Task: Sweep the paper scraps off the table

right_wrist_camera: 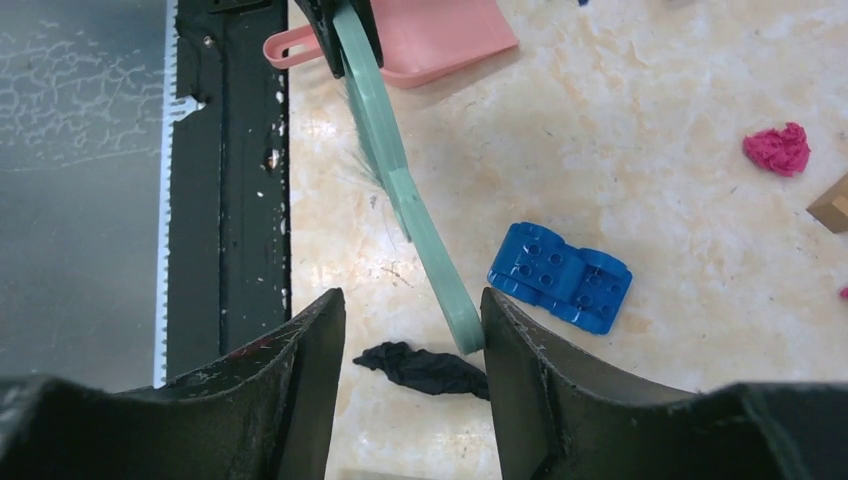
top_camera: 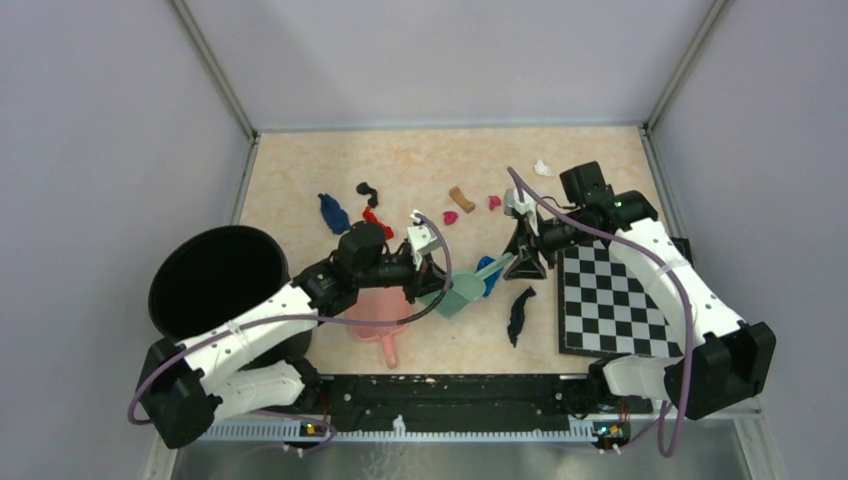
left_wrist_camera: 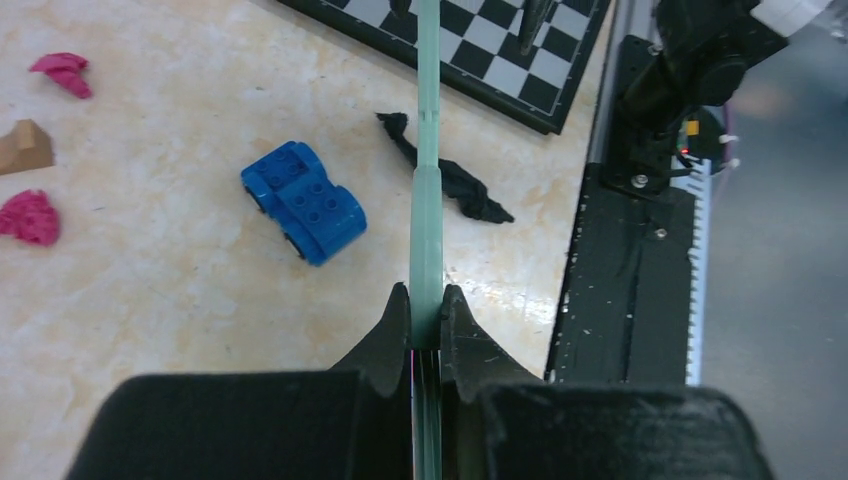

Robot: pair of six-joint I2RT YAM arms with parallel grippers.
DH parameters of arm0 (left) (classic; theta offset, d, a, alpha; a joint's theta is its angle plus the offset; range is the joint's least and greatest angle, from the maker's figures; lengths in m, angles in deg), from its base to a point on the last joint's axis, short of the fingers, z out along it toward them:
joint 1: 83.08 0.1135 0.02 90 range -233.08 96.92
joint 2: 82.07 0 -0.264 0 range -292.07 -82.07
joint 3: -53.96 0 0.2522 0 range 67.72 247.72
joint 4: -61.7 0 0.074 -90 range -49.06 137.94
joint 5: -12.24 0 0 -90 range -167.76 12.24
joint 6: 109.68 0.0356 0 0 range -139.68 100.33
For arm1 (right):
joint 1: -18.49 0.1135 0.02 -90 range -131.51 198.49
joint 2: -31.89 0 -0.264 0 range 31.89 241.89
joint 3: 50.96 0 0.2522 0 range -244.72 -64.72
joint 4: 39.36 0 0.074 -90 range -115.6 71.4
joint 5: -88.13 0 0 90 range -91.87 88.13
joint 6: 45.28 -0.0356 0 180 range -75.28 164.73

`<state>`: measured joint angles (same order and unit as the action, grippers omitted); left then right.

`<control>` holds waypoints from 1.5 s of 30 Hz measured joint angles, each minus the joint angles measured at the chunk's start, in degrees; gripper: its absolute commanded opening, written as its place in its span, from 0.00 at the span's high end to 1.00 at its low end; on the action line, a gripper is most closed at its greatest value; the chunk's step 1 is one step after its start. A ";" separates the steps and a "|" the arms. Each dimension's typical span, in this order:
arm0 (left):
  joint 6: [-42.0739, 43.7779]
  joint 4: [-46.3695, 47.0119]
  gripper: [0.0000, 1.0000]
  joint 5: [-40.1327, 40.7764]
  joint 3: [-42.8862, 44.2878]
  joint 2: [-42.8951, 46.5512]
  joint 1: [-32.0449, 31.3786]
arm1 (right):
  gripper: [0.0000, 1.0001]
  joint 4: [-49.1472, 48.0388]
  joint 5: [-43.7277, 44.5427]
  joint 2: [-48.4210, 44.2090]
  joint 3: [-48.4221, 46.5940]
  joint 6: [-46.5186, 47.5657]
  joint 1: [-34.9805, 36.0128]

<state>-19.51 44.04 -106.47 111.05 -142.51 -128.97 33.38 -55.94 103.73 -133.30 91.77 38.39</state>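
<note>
My left gripper [top_camera: 430, 275] [left_wrist_camera: 427, 300] is shut on a green brush [top_camera: 462, 286] [left_wrist_camera: 428, 150], next to the pink dustpan [top_camera: 380, 310]. The brush handle's free end [right_wrist_camera: 462, 325] lies between the open jaws of my right gripper [top_camera: 527, 272] [right_wrist_camera: 412, 300], beside its right finger [right_wrist_camera: 520, 350]. A black paper scrap [top_camera: 520, 312] [right_wrist_camera: 425, 368] [left_wrist_camera: 455, 180] lies on the table [top_camera: 300, 180] under it. More scraps lie further back: dark blue [top_camera: 333, 212], black [top_camera: 368, 189], red [top_camera: 377, 220], brown [top_camera: 460, 197], magenta [top_camera: 451, 216] [right_wrist_camera: 778, 148], white [top_camera: 543, 168].
A bright blue blocky toy [top_camera: 487, 270] [left_wrist_camera: 303, 202] [right_wrist_camera: 560, 277] sits by the brush. A black bin [top_camera: 215, 280] stands at the left. A chequered board [top_camera: 610, 300] lies at the right. The black base rail [top_camera: 450, 390] runs along the near edge.
</note>
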 measured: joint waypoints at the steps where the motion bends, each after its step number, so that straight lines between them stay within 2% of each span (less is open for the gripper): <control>1: -0.85 0.55 1.00 -1.29 -0.09 -0.31 0.42 | 0.51 0.48 -0.44 0.17 0.00 0.98 -0.04; 4: -3.52 3.87 1.00 -4.72 -1.49 -1.03 1.31 | 0.53 0.61 -1.81 0.33 0.02 1.97 -0.04; 8: -6.29 6.67 1.00 -7.98 -2.47 -2.49 2.16 | 0.63 0.11 -3.43 0.33 0.61 1.88 -0.04; 17: -9.64 11.04 1.00 -11.04 -2.75 -3.37 3.43 | 0.59 1.03 -6.05 2.91 0.74 2.58 -0.04; 28: -12.22 14.69 1.00 -13.16 -5.55 -3.08 4.52 | 0.94 0.90 -8.15 3.28 1.42 1.14 -0.09; 32: -12.31 14.82 1.00 -13.75 -6.23 -3.06 4.98 | 1.00 3.10 -9.88 5.11 1.38 2.47 -0.11; 33: -12.35 14.82 0.98 -13.75 -6.38 -3.08 4.98 | 1.00 3.54 -10.12 5.60 1.38 2.84 -0.11; 35: -12.55 14.53 0.65 -13.66 -6.54 -3.08 5.01 | 1.00 4.11 -10.34 6.32 1.38 2.91 -0.13; 36: -12.68 14.32 0.56 -13.14 -6.54 -3.06 4.98 | 1.00 3.96 -10.34 6.40 1.38 2.54 -0.15; 37: -13.25 14.16 0.51 -11.54 -6.54 -3.06 4.98 | 1.00 3.63 -10.32 6.43 1.38 1.29 -0.15; 40: -14.36 9.22 0.44 -5.03 -4.15 -3.32 4.76 | 1.00 0.22 -8.26 6.40 1.40 -4.13 -0.35; 45: -17.49 -2.14 0.45 11.87 3.08 -4.83 1.51 | 1.00 -13.07 0.55 5.33 2.84 -17.94 -1.36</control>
<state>-37.00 41.89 -94.60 114.14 -147.34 -127.46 20.31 -55.39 109.06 -130.46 73.83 37.04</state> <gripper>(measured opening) 0.554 0.077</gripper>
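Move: The left hand already pinches the green brush by its head, and the handle's free end is about 13 cm to that hand's right, some 4 cm ahead and roughly level. For the half-open right hand, that handle end is about 2 cm ahead, right at the fingertips. From the right hand, the blue block lies on the table about 9 cm ahead, 2 cm left and 16 cm below; the black scrap is straight below, 5 cm to the right. The right fingers close on the end of the brush handle after easing back about 2 cm and a little left, while the left hand keeps its pinch on the head, nearly still but tilting some 10 degrees. The left fingers then open and let go; both hands head forward about 5 cm, the left turning some 20 degrees counter-clockwise, the right slightly clockwise. ##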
